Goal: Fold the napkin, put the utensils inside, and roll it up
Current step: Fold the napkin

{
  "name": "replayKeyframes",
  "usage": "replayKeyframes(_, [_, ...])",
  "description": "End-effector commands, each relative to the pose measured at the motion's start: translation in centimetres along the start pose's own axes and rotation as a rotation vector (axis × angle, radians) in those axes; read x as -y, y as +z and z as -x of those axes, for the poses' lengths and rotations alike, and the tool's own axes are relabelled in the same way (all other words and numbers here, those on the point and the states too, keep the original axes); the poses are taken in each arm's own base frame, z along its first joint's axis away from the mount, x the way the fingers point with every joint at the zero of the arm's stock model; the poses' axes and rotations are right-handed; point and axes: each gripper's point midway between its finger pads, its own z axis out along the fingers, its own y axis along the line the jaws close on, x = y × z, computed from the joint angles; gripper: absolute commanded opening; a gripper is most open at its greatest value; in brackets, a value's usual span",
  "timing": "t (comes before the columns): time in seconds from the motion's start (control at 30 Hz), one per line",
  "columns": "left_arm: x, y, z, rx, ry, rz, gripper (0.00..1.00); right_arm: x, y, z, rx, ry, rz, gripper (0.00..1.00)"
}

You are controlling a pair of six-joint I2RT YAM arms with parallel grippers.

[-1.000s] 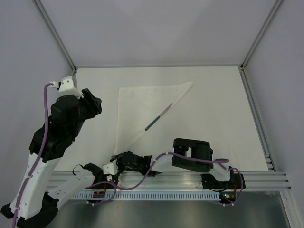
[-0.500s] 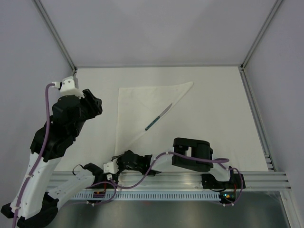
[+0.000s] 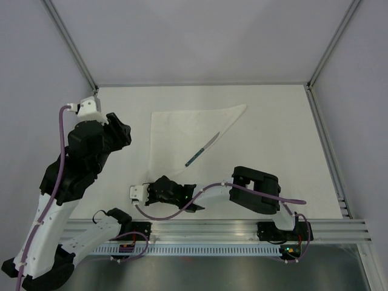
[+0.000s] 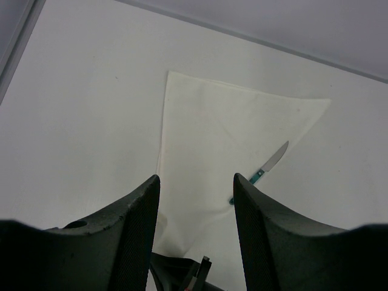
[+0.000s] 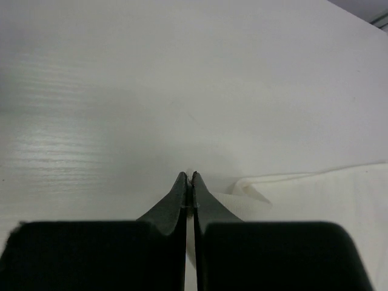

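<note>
The white napkin (image 3: 182,130) lies folded into a triangle, with one point towards the near edge. A knife (image 3: 202,149) with a teal handle lies along its long right edge. My right gripper (image 3: 159,188) is low over the napkin's near corner. In the right wrist view it (image 5: 189,177) is shut on a pinch of the napkin (image 5: 315,194), whose corner is puckered up. My left gripper (image 3: 118,130) is open and empty, held high left of the napkin. The left wrist view shows that gripper (image 4: 197,188), the napkin (image 4: 224,139) and the knife (image 4: 270,165).
The white tabletop (image 3: 279,139) is ringed by grey walls and metal frame posts (image 3: 73,45). A metal rail (image 3: 242,227) runs along the near edge by the arm bases. A purple cable (image 3: 170,213) hangs from the right arm.
My right gripper has moved away from the near rail, taking the napkin's near corner with it, and its elbow has swung right. The left arm has barely moved.
</note>
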Motion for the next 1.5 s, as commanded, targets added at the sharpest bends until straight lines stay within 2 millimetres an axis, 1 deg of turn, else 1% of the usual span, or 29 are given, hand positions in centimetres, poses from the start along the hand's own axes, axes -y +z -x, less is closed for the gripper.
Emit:
replayKeyframes(0.0, [1.0, 0.5, 0.5, 0.014, -0.021, -0.031, 0.57, 4.7, -1.3, 4.5, 0.076, 0.09, -0.086, 0.01])
replayKeyframes(0.03, [1.1, 0.6, 0.4, 0.01, -0.019, -0.034, 0.57, 5.6, -1.5, 4.3, 0.066, 0.103, -0.106, 0.01])
replayKeyframes(0.07, [1.3, 0.7, 0.4, 0.009, -0.017, -0.037, 0.57, 6.4, -1.9, 4.5, 0.066, 0.109, -0.12, 0.01])
replayKeyframes(0.1, [1.3, 0.8, 0.4, 0.01, -0.016, -0.038, 0.57, 7.6, -2.1, 4.0, 0.054, 0.125, -0.146, 0.0])
replayKeyframes(0.17, [1.6, 1.0, 0.5, 0.009, -0.016, -0.046, 0.57, 9.0, -2.7, 3.8, 0.033, 0.138, -0.175, 0.0])
replayKeyframes(0.27, [2.2, 1.6, 0.4, 0.002, -0.008, -0.061, 0.57, 11.4, -3.7, 2.4, -0.009, 0.164, -0.226, 0.0])
replayKeyframes(0.3, [2.4, 1.8, 0.3, -0.002, -0.004, -0.064, 0.57, 12.7, -4.0, 1.5, -0.029, 0.174, -0.255, 0.01])
replayKeyframes(0.37, [2.9, 2.4, 0.2, -0.013, 0.005, -0.071, 0.57, 13.8, -4.8, 0.5, -0.054, 0.2, -0.278, 0.01])
replayKeyframes(0.4, [3.0, 2.6, 0.2, -0.013, 0.008, -0.074, 0.57, 15.0, -5.3, -0.5, -0.073, 0.213, -0.303, 0.0])
replayKeyframes(0.43, [3.4, 2.8, 0.3, -0.012, 0.009, -0.086, 0.57, 15.3, -5.7, -1.4, -0.097, 0.228, -0.309, 0.0])
replayKeyframes(0.47, [3.6, 3.3, 0.1, -0.02, 0.015, -0.086, 0.57, 16.0, -6.2, -1.7, -0.103, 0.238, -0.323, 0.0])
replayKeyframes(0.5, [3.8, 3.4, 0.1, -0.02, 0.017, -0.093, 0.58, 17.2, -6.8, -2.8, -0.117, 0.255, -0.348, 0.0])
replayKeyframes(0.53, [4.1, 3.6, 0.0, -0.027, 0.021, -0.101, 0.57, 17.5, -7.2, -3.8, -0.14, 0.265, -0.353, 0.0])
replayKeyframes(0.57, [4.5, 4.2, -0.1, -0.032, 0.027, -0.105, 0.57, 18.1, -7.7, -4.2, -0.147, 0.282, -0.366, 0.0])
replayKeyframes(0.6, [4.7, 4.4, -0.1, -0.033, 0.029, -0.108, 0.58, 19.1, -8.2, -5.3, -0.164, 0.3, -0.388, 0.01])
replayKeyframes(0.67, [5.3, 4.8, -0.1, -0.035, 0.032, -0.124, 0.58, 19.9, -8.9, -6.4, -0.188, 0.327, -0.397, 0.0])
replayKeyframes(0.7, [5.5, 5.3, -0.4, -0.045, 0.038, -0.124, 0.58, 20.9, -9.5, -7.4, -0.203, 0.348, -0.417, 0.0])
replayKeyframes(0.77, [6.0, 5.8, -0.5, -0.051, 0.041, -0.139, 0.58, 21.4, -10.0, -8.6, -0.227, 0.367, -0.424, 0.0])
replayKeyframes(0.8, [6.2, 6.3, -0.8, -0.06, 0.044, -0.139, 0.58, 22.2, -10.5, -9.4, -0.24, 0.384, -0.44, 0.01])
replayKeyframes(0.87, [6.6, 6.8, -1.1, -0.07, 0.047, -0.152, 0.58, 22.6, -10.8, -10.5, -0.258, 0.401, -0.446, 0.0])
replayKeyframes(0.9, [6.9, 7.0, -1.2, -0.071, 0.046, -0.158, 0.58, 23.4, -11.3, -11.2, -0.266, 0.417, -0.463, 0.01])
replayKeyframes(0.97, [7.3, 7.6, -1.8, -0.09, 0.051, -0.169, 0.58, 24.0, -11.5, -12.0, -0.277, 0.446, -0.473, 0.0])
replayKeyframes(1.0, [7.4, 7.9, -2.1, -0.097, 0.054, -0.169, 0.57, 24.6, -11.9, -12.7, -0.284, 0.459, -0.484, 0.01])
replayKeyframes(1.07, [7.7, 8.4, -2.6, -0.108, 0.056, -0.177, 0.58, 25.2, -12.3, -13.3, -0.289, 0.482, -0.497, 0.0])
replayKeyframes(1.1, [7.7, 8.7, -3.0, -0.119, 0.058, -0.177, 0.58, 25.6, -12.6, -13.9, -0.297, 0.493, -0.509, 0.0])
replayKeyframes(1.13, [7.9, 8.9, -3.1, -0.119, 0.057, -0.182, 0.57, 25.6, -12.7, -14.3, -0.302, 0.506, -0.506, 0.01])
replayKeyframes(1.17, [7.9, 9.3, -3.7, -0.132, 0.061, -0.181, 0.58, 25.7, -12.9, -14.6, -0.305, 0.512, -0.508, 0.01])
replayKeyframes(1.33, [8.4, 10.1, -4.6, -0.152, 0.059, -0.195, 0.57, 26.4, -13.6, -16.1, -0.332, 0.542, -0.529, 0.01])
replayKeyframes(1.47, [8.7, 10.9, -5.8, -0.179, 0.063, -0.203, 0.57, 27.3, -14.5, -17.8, -0.356, 0.567, -0.552, 0.0])
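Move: Ahead and to the right of the right hand, which already pinches the napkin's near-left corner a few centimetres up, lies the knife: its middle some 18 cm farther out, 22 cm to the right and 4 cm lower. The napkin's far-left corner lies about 38 cm ahead and 3 cm left, its far-right corner some 43 cm ahead and 43 cm right. From the raised left hand the knife is about 11 cm ahead, 27 cm right and 34 cm below. Carrying the pinched corner up and over the napkin, the right hand sweeps about 25 cm forward and nearly as far right, past the knife's middle, climbing 7 cm before easing down a little, and turns some 45 degrees clockwise with its fingers kept shut. The left hand, open and empty, comes forward and right towards the napkin while sinking, turning slightly clockwise. ##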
